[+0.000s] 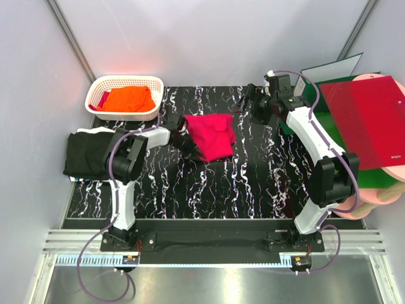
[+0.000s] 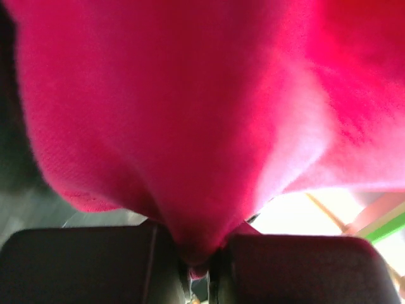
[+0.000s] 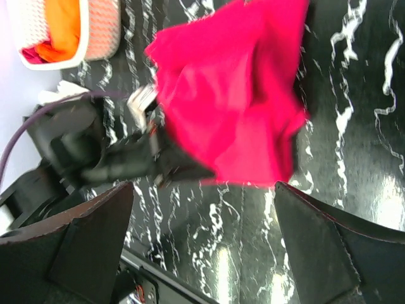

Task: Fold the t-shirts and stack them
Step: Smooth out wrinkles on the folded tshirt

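The crimson-pink t-shirt (image 1: 212,135) lies bunched on the middle of the black marbled table. My left gripper (image 1: 185,137) is shut on its left edge; in the left wrist view the cloth (image 2: 190,120) fills the frame and is pinched between the fingers (image 2: 82,266). The right wrist view shows the same shirt (image 3: 240,95) with the left gripper beside it. My right gripper (image 1: 253,107) is open and empty, to the right of the shirt, fingers (image 3: 323,247) wide apart. An orange t-shirt (image 1: 128,98) lies in the basket. A black t-shirt (image 1: 88,154) lies folded at the left edge.
A white lattice basket (image 1: 120,114) stands at the back left, also seen in the right wrist view (image 3: 101,31). A glossy red plastic folder (image 1: 367,120) lies over green and pink sheets at the right. Grey walls enclose the table.
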Controlling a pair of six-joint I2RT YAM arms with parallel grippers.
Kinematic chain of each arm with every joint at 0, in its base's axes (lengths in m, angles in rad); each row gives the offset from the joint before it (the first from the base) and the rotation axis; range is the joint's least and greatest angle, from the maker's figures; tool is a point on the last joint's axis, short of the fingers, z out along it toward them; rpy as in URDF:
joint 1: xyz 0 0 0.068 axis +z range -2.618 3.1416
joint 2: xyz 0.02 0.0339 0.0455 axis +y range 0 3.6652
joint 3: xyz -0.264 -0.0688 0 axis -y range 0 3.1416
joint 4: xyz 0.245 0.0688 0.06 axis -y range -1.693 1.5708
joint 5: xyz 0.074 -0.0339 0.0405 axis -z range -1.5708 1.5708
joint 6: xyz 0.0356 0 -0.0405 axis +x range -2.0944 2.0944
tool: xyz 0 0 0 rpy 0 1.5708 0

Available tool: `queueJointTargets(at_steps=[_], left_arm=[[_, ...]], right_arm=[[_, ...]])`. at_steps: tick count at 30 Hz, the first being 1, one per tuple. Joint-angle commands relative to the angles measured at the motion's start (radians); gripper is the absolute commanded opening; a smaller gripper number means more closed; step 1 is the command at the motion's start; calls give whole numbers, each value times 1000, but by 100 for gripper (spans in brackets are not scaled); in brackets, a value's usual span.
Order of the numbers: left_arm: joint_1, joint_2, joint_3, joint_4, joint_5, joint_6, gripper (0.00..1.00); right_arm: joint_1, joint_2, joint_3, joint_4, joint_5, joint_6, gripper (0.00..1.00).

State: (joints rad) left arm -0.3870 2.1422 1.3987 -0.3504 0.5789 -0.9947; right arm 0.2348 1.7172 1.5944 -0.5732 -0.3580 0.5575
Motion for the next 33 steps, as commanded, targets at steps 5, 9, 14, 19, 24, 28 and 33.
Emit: queueJointTargets(at_steps=[5,9,14,19,24,28,33], left_arm=[[-12,-266,-335,-217,177,191,38],[-39,-397,-366,-389,98,338,99],[-32,-577,-298,-456,-10,378,99],[-20,-613,-213,-447,-178,357,99],[26,-463,-133,-409,-211,352,99],[34,-369,-55,-358,-243,346,97],[45,-269,46,-351,-238,346,95]], right_arm=[[1,-32,-79,-16,-48,-30,100],[3,5,-86,-50,-52,-31,100],[3,70,-117,-57,-110,-38,100],[3,162,-172,-22,-214,-19,89],[6,254,-146,-4,-274,-5,78],[12,294,-103,15,-298,18,75],[14,300,-34,18,-315,53,75]])
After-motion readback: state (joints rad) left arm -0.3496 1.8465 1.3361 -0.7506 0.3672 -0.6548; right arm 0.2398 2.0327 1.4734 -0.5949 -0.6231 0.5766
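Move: The left fingers already pinch the folded t-shirt by its near-left corner, low over the table; its middle lies about 8 cm ahead of them and 3 cm to their right. From that hand the white basket is some 28 cm left and 24 cm ahead, and the black folded pile roughly 39 cm left, about level. From the high, open right hand, the t-shirt's middle is about 14 cm left, 2 cm ahead and 22 cm down. The left hand drags the pinched corner of the t-shirt quickly back towards the base, drifting left, and opens wide near the end of that 17 cm pull to let go, then lifts about 11 cm and comes forward and partway down again over the shirt's left side. Meanwhile the open right hand drops some 17 cm towards the shirt's right edge with a little drift back and left, tilting its fingers about 30 degrees further down and narrowing them partly, without closing on the cloth. ##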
